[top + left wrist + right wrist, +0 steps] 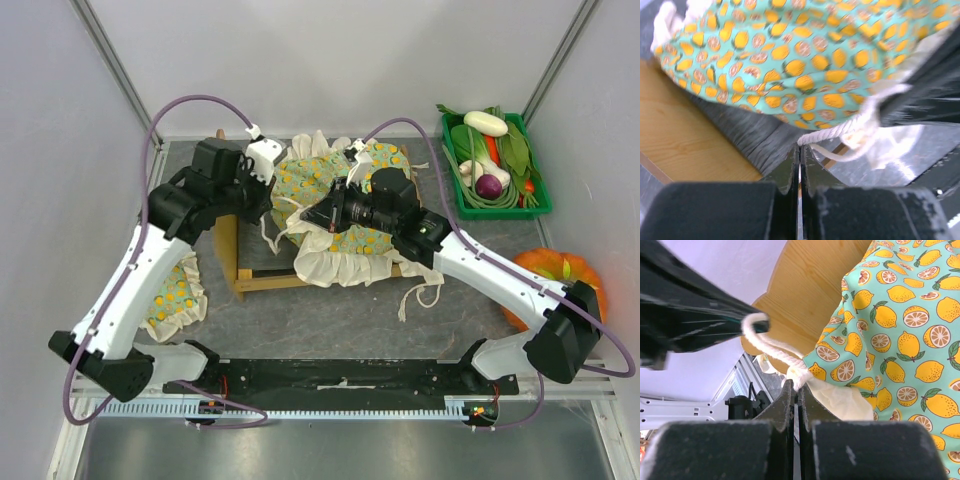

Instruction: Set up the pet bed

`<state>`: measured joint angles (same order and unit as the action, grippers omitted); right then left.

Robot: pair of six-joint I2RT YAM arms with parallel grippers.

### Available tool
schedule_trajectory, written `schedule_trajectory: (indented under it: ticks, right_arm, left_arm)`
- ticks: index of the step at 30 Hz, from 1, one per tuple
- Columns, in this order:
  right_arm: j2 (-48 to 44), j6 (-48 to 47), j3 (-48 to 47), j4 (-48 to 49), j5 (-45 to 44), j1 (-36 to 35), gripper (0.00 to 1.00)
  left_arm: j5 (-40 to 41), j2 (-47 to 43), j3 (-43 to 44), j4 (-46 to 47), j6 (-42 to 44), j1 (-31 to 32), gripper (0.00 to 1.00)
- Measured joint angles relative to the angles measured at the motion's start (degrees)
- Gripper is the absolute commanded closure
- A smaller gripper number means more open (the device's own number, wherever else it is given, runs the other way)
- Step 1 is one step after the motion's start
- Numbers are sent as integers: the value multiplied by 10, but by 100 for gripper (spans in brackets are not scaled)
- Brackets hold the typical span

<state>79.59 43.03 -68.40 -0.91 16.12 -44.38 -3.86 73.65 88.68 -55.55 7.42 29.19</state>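
The pet bed [268, 282] is a light-wood frame with a dark grey base [747, 135] and an arched headboard [805, 295]. A green lemon-print cushion [345, 195] with a cream frill lies over it. My left gripper [801, 148] is shut on the cushion's white cord [840, 131] partway along. My right gripper [797, 386] is shut on the same cord [775, 351] where it joins the cushion's corner [840, 400]. From above, the left gripper [272, 208] and the right gripper [306, 218] sit close together over the bed's left half.
A small matching pillow [172, 296] lies on the table left of the bed, under my left arm. A green crate of vegetables [492, 162] stands at the back right, and an orange pumpkin [558, 282] sits by the right arm.
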Motion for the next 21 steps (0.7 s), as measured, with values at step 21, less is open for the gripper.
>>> schedule_trajectory:
  ticks: [21]
  right_arm:
    - [4,19,-6,7,82,0,100]
  left_arm:
    - [47,58,-36,-75,-17,17,98]
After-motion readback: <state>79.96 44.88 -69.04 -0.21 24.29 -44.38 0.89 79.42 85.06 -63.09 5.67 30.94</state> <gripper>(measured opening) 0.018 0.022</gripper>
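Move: The left hand, shut on one end of the white tie, has the bed frame's front-left corner block about 24 cm below it, some 5 cm to its left and 3 cm back. The right hand's pinch on the tie and mattress corner is roughly 7 cm to its right, nearly level with it; the mattress's middle is some 12 cm ahead, 14 cm right and 20 cm below. From the right hand, that block is about 12 cm left, 1 cm back and 25 cm below. Both hands keep their pinch on the tie, the right one at the mattress corner, as the left first lifts its end about 3 cm, then swings it down some 10 cm towards the frame's front-left corner, fingers tipping steeper by about 15 degrees, and eases slightly back. The right holds still at first, then draws a little back and left, turning slightly counter-clockwise. ##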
